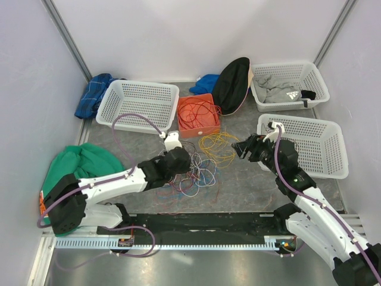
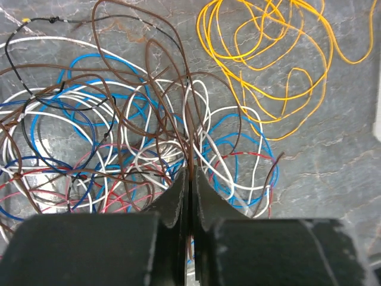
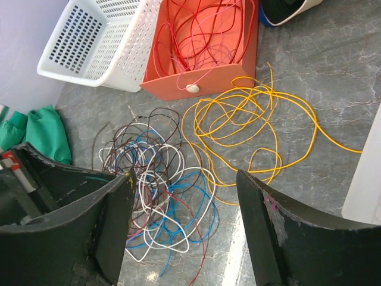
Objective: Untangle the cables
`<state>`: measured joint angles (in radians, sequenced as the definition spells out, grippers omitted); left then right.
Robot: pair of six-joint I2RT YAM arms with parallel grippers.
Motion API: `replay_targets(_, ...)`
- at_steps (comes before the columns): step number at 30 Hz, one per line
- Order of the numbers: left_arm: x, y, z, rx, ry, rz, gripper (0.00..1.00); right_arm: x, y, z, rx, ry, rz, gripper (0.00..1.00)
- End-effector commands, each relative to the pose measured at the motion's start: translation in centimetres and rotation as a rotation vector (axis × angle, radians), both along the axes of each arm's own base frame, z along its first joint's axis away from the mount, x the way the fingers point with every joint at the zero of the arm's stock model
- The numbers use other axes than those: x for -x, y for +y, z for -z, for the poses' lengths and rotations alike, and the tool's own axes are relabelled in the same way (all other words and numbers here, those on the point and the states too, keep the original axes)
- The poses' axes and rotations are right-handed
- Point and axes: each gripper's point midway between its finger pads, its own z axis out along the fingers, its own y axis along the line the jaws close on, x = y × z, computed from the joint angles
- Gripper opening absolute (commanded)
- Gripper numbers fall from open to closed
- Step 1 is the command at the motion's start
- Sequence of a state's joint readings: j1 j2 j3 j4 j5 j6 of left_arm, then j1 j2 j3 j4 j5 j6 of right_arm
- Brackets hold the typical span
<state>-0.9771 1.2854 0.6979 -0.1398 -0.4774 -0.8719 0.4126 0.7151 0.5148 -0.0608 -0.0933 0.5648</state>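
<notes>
A tangle of thin cables (image 1: 195, 176) in brown, white, blue, red and black lies on the grey table just ahead of my left arm. My left gripper (image 2: 189, 177) is low over that tangle (image 2: 119, 137), shut on a brown cable (image 2: 188, 137) that runs up between its fingers. A loose yellow cable (image 1: 217, 146) loops apart on the right (image 2: 271, 95). More red cables lie inside an orange box (image 1: 198, 116). My right gripper (image 1: 241, 148) hovers above the table, open and empty (image 3: 184, 174), looking down on the tangle (image 3: 161, 179) and the yellow cable (image 3: 238, 113).
White baskets stand at the back left (image 1: 138, 104), back right (image 1: 289, 83) and right (image 1: 309, 143). A green cloth (image 1: 83, 164) lies at the left, with blue cloths (image 1: 94, 94) and a black cap (image 1: 231, 83) at the back. A black strip (image 1: 202, 229) edges the front.
</notes>
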Motion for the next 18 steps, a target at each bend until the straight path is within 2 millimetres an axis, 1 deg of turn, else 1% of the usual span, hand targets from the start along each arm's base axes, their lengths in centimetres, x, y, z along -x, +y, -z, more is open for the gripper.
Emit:
replay_targets(1,-0.5,0.7,-5.7,0.066,-0.121,0.007,0.02,0.1,0.9,-3.8,-0.058,-0.081,-0.043,0.75)
replay_targets(2,-0.8,0.6,-8.1,0.088,-0.165,0.009,0.02,0.2,1.0,-4.2,-0.060,-0.086,-0.051,0.75)
replay_targets(3,-0.8,0.9,-10.1,0.104,-0.202,0.014,0.02,0.4,1.3,-4.6,-0.059,-0.093,-0.067,0.75)
replay_targets(4,-0.6,1.6,-12.5,0.108,-0.255,0.032,0.02,0.5,1.5,-5.4,-0.068,-0.105,-0.078,0.75)
replay_targets(5,-0.6,1.6,-15.8,0.150,-0.309,0.045,0.02,0.8,1.9,-5.8,-0.075,-0.112,-0.102,0.75)
replay_targets(7,0.0,2.0,-19.5,0.167,-0.377,0.094,0.02,1.2,2.7,-6.9,-0.094,-0.144,-0.142,0.75)
replay_targets(8,0.2,2.0,-22.6,0.203,-0.419,0.110,0.02,1.5,3.2,-6.9,-0.101,-0.139,-0.176,0.75)
replay_targets(9,0.4,2.0,-24.1,0.209,-0.440,0.129,0.02,1.7,4.0,-8.1,-0.128,-0.186,-0.207,0.76)
replay_targets(10,0.9,1.9,-24.8,0.185,-0.443,0.178,0.02,1.9,4.6,-8.4,-0.151,-0.190,-0.237,0.77)
replay_targets(11,1.2,1.6,-27.5,0.211,-0.474,0.199,0.02,2.1,5.4,-8.5,-0.163,-0.185,-0.286,0.77)
replay_targets(12,1.6,1.1,-28.4,0.208,-0.483,0.249,0.02,2.3,6.2,-9.3,-0.178,-0.204,-0.320,0.77)
replay_targets(13,2.0,1.2,-30.0,0.216,-0.496,0.269,0.02,2.5,6.7,-10.4,-0.195,-0.221,-0.345,0.77)
replay_targets(14,2.1,0.9,-30.3,0.211,-0.496,0.288,0.02,2.4,7.5,-10.5,-0.198,-0.215,-0.372,0.77)
replay_targets(15,2.2,0.8,-30.7,0.206,-0.503,0.307,0.02,2.9,8.3,-11.5,-0.214,-0.242,-0.402,0.78)
replay_targets(16,2.3,0.9,-31.5,0.214,-0.516,0.308,0.02,3.0,8.8,-12.6,-0.227,-0.267,-0.418,0.79)
replay_targets(17,2.3,0.8,-31.6,0.209,-0.516,0.311,0.02,3.1,9.4,-12.8,-0.230,-0.271,-0.437,0.79)
replay_targets(18,2.3,0.9,-31.7,0.203,-0.523,0.313,0.02,3.5,10.3,-13.4,-0.239,-0.287,-0.460,0.79)
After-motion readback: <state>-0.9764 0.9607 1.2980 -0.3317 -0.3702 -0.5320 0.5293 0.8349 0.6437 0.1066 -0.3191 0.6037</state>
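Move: My left fingers are already shut on the brown cable, nearly down at the table, with the middle of the tangle level with them and about 3 cm to their left. The yellow coil is some 8 cm ahead and 9 cm right; the orange box is about 19 cm ahead and 3 cm right. From my open right hand, that gripped spot is about 15 cm left, 4 cm back and 9 cm below; the yellow coil is about 6 cm left, 1 cm ahead and 10 cm below. I keep the brown cable pinched and sweep my left hand almost straight up, about 33 cm off the tangle, fast in the middle and easing at the end, while the wrist tips the fingers up some 30 degrees and rolls a little. My right hand, fingers staying open, swings left and up about 10 cm in all, yawing counter-clockwise towards the tangle. ##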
